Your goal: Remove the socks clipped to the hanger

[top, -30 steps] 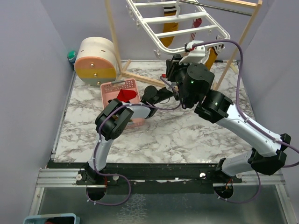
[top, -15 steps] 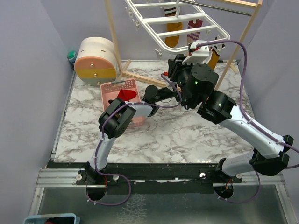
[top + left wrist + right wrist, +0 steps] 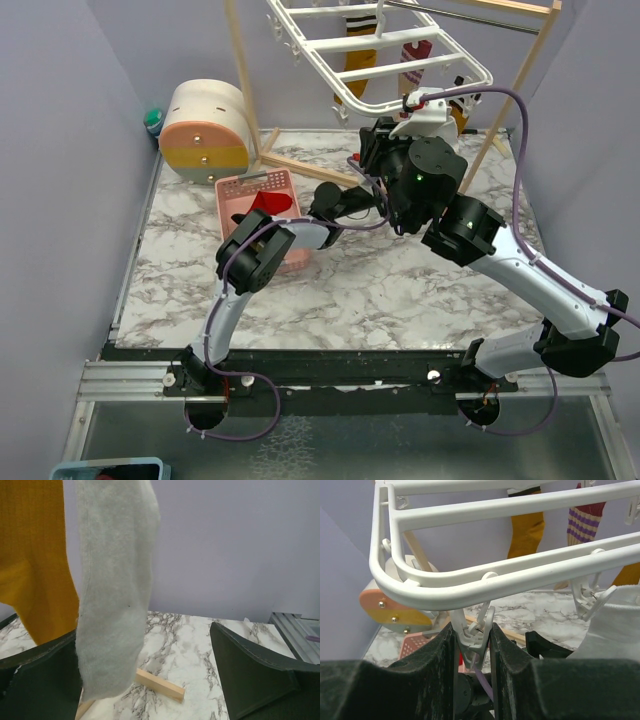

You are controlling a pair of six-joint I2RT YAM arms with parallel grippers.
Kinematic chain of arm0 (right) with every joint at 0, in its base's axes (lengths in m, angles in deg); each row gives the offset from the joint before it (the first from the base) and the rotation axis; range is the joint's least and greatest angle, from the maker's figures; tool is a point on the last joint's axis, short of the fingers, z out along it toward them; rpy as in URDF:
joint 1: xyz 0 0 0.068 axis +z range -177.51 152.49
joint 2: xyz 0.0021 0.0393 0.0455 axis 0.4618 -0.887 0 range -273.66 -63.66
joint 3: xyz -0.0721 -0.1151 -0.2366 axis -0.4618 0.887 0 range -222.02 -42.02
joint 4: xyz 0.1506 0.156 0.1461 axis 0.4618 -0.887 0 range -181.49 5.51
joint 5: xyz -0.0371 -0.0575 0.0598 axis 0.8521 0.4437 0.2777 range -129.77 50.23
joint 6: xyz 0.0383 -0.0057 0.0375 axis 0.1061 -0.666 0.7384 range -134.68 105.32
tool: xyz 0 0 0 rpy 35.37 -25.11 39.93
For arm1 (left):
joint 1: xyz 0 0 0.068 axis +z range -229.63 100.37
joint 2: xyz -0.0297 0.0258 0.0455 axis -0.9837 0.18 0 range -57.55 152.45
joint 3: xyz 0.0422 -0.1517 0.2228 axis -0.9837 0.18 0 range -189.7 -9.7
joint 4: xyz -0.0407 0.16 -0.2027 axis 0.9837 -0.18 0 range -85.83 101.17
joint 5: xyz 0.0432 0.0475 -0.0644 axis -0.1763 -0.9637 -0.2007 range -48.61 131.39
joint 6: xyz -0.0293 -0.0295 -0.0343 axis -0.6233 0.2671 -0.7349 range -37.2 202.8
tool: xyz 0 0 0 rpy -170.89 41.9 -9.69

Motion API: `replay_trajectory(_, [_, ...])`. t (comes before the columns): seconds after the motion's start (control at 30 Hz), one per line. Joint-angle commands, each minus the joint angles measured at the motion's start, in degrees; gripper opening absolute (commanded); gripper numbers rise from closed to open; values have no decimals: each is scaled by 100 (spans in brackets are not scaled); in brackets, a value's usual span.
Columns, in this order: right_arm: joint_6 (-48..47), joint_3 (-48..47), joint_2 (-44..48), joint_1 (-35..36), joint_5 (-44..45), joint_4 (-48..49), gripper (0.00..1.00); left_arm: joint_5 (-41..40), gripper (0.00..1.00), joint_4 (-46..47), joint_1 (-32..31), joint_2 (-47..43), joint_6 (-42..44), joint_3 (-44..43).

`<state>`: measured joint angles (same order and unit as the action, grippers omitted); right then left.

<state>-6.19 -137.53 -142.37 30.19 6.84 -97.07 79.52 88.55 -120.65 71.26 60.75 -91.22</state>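
The white hanger [image 3: 400,48] tilts from the wooden rack at the back. A mustard sock [image 3: 362,62] and a red striped sock [image 3: 415,62] hang from it. My right gripper [image 3: 475,645] is shut on a white clip [image 3: 476,627] under the hanger's near rim [image 3: 520,575]; no fabric shows in that clip. A pale fuzzy sock [image 3: 117,580] dangles between my left gripper's [image 3: 150,680] open fingers, close to the left finger [image 3: 40,680], with a mustard sock [image 3: 37,555] behind it. In the top view the right arm [image 3: 430,180] hides the left gripper.
A pink basket [image 3: 262,205] holding a red sock [image 3: 272,203] stands left of the arms. A round peach and yellow drawer unit [image 3: 205,130] sits at the back left. The rack's wooden poles [image 3: 240,70] and foot bar [image 3: 160,684] frame the hanger.
My left gripper has opened wider and its arm has reached a little farther right. The right arm shifted slightly right with the clip, and the hanger swayed with it.
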Motion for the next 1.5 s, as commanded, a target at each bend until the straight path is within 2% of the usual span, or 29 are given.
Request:
replay_trajectory(0.0, [-54, 75, 113, 47, -81, -77, 1, -143, 87, -301, -25, 228, 384, -364])
replay_trajectory(0.03, [-50, 84, 127, 49, -82, -86, 1, -70, 73, -459, -21, 275, 476, -475])
replay_trajectory(0.07, [-49, 96, 132, 49, -82, -89, 1, 64, 54, -605, -5, 329, 549, -616])
replay_trajectory(0.13, [-58, 102, 133, 46, -67, -87, 1, 283, 10, -945, 43, 438, 632, -927])
replay_trajectory(0.17, [-58, 102, 134, 41, -56, -91, 1, 336, 0, -1039, 73, 475, 637, -1024])
replay_trajectory(0.33, [-84, 196, 196, 49, -67, -2, 1, 713, 0, -1201, 249, 581, 466, -1417])
replay_trajectory(0.43, [-101, 220, 232, 48, -137, 22, 9, 827, 0, -1288, 326, 556, 412, -1489])
replay_trajectory(0.57, [-115, 212, 276, 46, -268, 6, 41, 927, 0, -1409, 365, 436, 452, -1401])
replay_trajectory(0.63, [-73, 197, 288, 43, -326, -60, 54, 957, 0, -1444, 362, 318, 478, -1286])
replay_trajectory(0.77, [43, 438, 533, 42, -481, -95, 68, 969, 0, -1458, 352, -69, 495, -771])
replay_trajectory(0.97, [84, 1351, 1347, 47, -959, -76, 92, 833, 0, -1449, 322, -731, 786, 419])
replay_trajectory(1.23, [161, 2709, 2881, 49, -1118, -317, 95, 689, 0, -1449, 320, -1434, 933, 1529])
replay_trajectory(1.47, [-265, 2934, 3657, 42, -198, -559, 96, 527, 0, -1454, 280, -2041, 962, 2295])
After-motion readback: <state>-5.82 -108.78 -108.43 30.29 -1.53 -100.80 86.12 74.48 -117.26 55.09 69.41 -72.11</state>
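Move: The white sock hangs right by the left hand's open fingers, its middle about 3 cm ahead, 3 cm to the right and some 7 cm above. The striped yellow sock hangs beyond, roughly 9 cm ahead of the left hand, 8 cm to its right and 12 cm up. The right hand still pinches an empty clip on the hanger's front edge; from this hand the white sock is about 12 cm to the right, 3 cm ahead and 8 cm lower. Closing on the lower end of the white sock, the left hand goes about 5 cm forward, then turns back and draws it some 8 cm back, 6 cm left and a little down, its fingers tipping downward. Meanwhile the right hand opens off the empty clip and withdraws right, back and down, away from the hanger. ##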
